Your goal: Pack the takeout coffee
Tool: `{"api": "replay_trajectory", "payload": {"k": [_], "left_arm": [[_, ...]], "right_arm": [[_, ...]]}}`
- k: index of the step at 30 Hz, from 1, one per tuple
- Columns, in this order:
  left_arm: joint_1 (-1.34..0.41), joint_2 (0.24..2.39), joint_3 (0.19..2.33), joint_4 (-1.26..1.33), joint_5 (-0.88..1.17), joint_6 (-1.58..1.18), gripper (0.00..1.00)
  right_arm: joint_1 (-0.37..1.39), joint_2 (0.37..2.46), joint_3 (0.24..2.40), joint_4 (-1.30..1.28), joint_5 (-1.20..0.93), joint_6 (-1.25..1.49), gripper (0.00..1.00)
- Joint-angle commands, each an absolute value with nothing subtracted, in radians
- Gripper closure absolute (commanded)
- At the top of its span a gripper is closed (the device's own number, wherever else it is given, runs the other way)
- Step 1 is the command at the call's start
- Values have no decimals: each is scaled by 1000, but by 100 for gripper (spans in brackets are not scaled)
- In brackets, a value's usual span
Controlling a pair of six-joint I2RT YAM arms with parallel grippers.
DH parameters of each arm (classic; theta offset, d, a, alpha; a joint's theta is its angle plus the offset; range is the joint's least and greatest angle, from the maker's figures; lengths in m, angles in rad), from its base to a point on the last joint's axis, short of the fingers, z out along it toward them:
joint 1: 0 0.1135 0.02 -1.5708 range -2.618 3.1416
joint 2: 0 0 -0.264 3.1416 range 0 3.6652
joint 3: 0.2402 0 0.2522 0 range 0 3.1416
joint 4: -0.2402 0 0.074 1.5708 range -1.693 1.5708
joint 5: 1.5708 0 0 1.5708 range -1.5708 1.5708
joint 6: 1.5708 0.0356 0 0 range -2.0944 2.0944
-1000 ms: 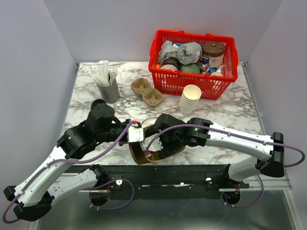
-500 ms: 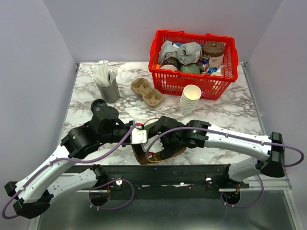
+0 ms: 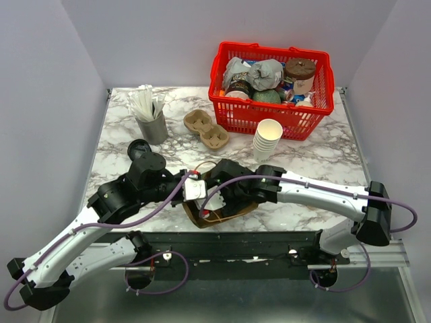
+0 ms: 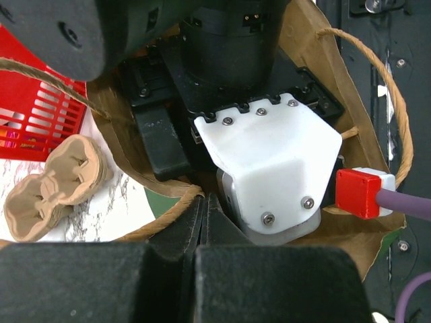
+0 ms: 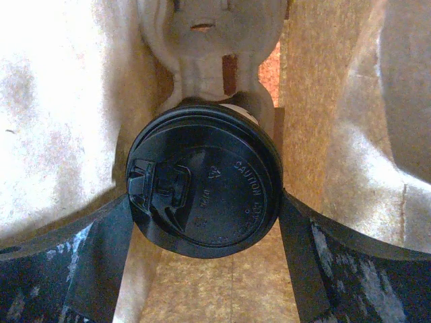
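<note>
A brown paper bag [image 3: 202,219] stands open at the table's near edge. My left gripper [image 3: 191,191] is at the bag's left rim, and in the left wrist view it [image 4: 204,202] is shut on the rim beside the twine handle [image 4: 158,219]. My right gripper [image 3: 219,202] reaches down into the bag. In the right wrist view it [image 5: 204,202] holds a coffee cup by its black lid [image 5: 202,176], with both fingers [image 5: 101,235] touching the lid's sides. The cup sits in a pulp carrier [image 5: 202,40] inside the bag.
A red basket [image 3: 217,67] full of packaged goods stands at the back right, with a stack of white paper cups [image 3: 269,138] in front of it. Stacked pulp carriers [image 3: 206,129] lie mid-table. A grey holder of white utensils [image 3: 149,116] stands at the back left.
The left gripper has moved a little to the right with the bag's rim. The right wrist has moved left, over the bag's mouth. Both grips are unchanged.
</note>
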State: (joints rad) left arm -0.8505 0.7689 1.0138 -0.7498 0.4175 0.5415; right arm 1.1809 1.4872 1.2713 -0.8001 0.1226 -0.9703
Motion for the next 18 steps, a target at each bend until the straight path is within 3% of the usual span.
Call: {"api": "replay_trajectory", "payload": {"k": [1,12,18], "left_arm": [[-844,745,1005,-580,456,456,100],[-733,753,1003,-534,341,276,100],[-666,752,1002,-543,414,293,100]], "right_arm": [[1161,1534,1267,-790,100,-1011,47],[1160,1477,1233,-821,75,-1026,46],[1160,1480,1235,-833,83,-1012,46]]}}
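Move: The left fingers already pinch the paper bag's rim at the foot of the far handle. From them the coffee cup is about 8 cm to the right, 3 cm ahead and 13 cm down; the spare carriers lie some 22 cm straight ahead, 24 cm lower. The right hand has the lidded cup in its grip inside the bag, with the drink carrier's middle roughly 8 cm below, 4 cm to its left and 1 cm back. Still pinching the rim by the handle, the left hand pulls it forward about 4.5 cm, gathering pace and rising some 2.5 cm, away from the robot. Its wrist swings some 15 degrees counter-clockwise and tips the fingers up a little. The right hand keeps the cup over the carrier inside the bag, almost in place, sinking by slightly under 1 cm. ##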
